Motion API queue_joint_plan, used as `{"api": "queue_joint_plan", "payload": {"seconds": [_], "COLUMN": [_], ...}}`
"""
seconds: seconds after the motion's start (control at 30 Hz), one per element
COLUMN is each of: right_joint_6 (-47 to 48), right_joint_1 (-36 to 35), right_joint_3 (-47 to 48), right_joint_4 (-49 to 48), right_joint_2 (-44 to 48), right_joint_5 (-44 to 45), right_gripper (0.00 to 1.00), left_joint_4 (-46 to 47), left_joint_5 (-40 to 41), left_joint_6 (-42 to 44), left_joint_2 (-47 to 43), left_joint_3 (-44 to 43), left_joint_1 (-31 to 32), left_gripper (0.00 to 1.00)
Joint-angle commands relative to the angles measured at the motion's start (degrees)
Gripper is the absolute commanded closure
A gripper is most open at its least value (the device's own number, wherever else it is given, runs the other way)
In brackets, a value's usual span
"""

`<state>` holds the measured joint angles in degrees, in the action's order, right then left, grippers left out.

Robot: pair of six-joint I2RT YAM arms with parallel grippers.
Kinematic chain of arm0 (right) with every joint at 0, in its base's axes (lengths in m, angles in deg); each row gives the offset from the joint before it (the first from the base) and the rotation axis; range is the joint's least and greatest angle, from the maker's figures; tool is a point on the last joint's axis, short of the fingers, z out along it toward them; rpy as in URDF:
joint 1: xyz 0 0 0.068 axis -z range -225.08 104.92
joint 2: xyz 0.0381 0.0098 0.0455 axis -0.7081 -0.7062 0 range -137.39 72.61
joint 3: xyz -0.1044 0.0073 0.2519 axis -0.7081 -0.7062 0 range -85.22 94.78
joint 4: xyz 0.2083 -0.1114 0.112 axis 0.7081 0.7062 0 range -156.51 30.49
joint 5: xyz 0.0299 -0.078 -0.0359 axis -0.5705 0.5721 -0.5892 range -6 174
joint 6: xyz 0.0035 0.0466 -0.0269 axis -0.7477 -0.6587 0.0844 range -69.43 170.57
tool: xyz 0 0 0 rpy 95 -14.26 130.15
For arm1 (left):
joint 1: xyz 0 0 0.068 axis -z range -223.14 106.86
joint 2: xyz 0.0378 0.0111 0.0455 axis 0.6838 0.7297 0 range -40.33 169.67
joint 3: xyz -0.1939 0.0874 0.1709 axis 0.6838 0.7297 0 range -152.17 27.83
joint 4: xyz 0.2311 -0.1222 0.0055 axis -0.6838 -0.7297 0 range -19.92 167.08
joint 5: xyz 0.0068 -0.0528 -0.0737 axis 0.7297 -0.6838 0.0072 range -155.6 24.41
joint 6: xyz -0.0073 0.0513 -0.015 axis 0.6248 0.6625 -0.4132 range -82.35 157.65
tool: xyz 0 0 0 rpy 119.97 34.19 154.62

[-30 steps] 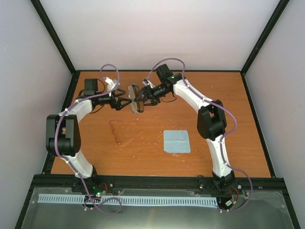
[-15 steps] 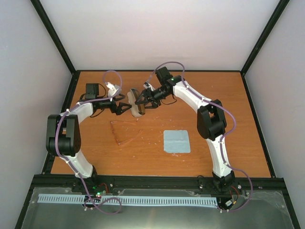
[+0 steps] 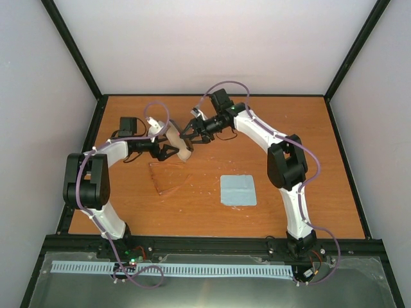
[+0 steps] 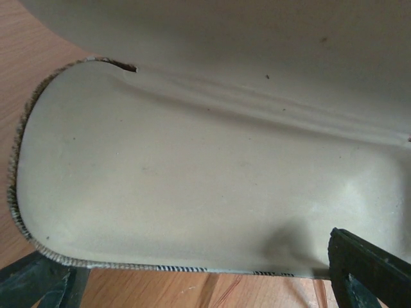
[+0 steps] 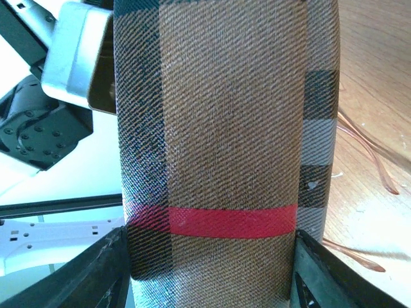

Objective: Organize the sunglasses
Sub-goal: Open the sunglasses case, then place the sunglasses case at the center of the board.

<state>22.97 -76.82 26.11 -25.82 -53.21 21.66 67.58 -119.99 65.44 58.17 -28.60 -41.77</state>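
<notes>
The sunglasses, thin and amber, lie flat on the wood in front of both grippers. Their arms also show at the right of the right wrist view as sunglasses. The plaid case is held above the table at the back, hinged open with its pale lining showing. My right gripper is shut on the case, one finger on each side of the shell. My left gripper is open at the case's other side. In its wrist view the case lining fills the frame above the left gripper.
A light blue-grey cloth square lies flat to the right of the sunglasses. Black frame posts and white walls close in the wooden table on three sides. The left arm's camera cable loops over the case.
The case has swung open and now shows its pale lining. My left gripper has moved down and toward the sunglasses. The right gripper keeps its hold and has tilted slightly.
</notes>
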Motion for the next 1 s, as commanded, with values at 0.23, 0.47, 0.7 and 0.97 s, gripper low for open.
{"api": "queue_joint_plan", "payload": {"seconds": [0.23,0.47,0.7,0.97], "right_joint_6": [1.3,7.2,11.9,13.3], "right_joint_1": [3.7,7.5,8.7,10.0], "right_joint_3": [-11.4,-7.3,-5.4,-5.7], "right_joint_4": [-8.5,-2.0,3.7,5.6], "right_joint_2": [1.2,-5.8,-12.3,-13.3], "right_joint_5": [-3.0,-1.5,-2.2,0.2], "right_gripper": [0.97,0.97,0.97,0.66], "left_joint_4": [-6.1,-7.1,-8.3,-9.0], "left_joint_5": [3.7,6.7,7.1,7.3], "left_joint_6": [-1.0,0.5,0.8,0.5], "left_joint_2": [-2.5,-2.6,-1.5,-0.2], "left_joint_3": [-4.3,-4.6,-6.3,-7.7], "left_joint_1": [-4.0,-6.8,-6.8,-6.9], "left_gripper": [0.0,0.0,0.01,0.01]}}
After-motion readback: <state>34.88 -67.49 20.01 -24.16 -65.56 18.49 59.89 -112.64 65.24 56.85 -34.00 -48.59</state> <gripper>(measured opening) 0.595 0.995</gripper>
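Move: The right hand already holds the open sunglasses case by its lid; the bare patch of table the case is bound for lies about 4 cm ahead of that hand, 5 cm to its right and some 17 cm below. From that patch, the sunglasses are roughly 12 cm to the left and 10 cm nearer the base, and the grey cloth about 15 cm right and 15 cm nearer. The case's middle is about 4 cm right of the empty left hand, 2 cm ahead and 4 cm higher. Keeping its pinch on the lid, the right hand lowers the open case about 13 cm to the bare table left of and beyond the cloth, drifting some 7 cm to its right on the way and pushing about 4 cm forward midway down, then holds still there with the lid up and its fingers tipped slightly further down. Meanwhile the left hand, fingers wide open, backs away from the case's lower half, some 6 cm to its left and then a little forward, swinging about 10 degrees counter-clockwise. ##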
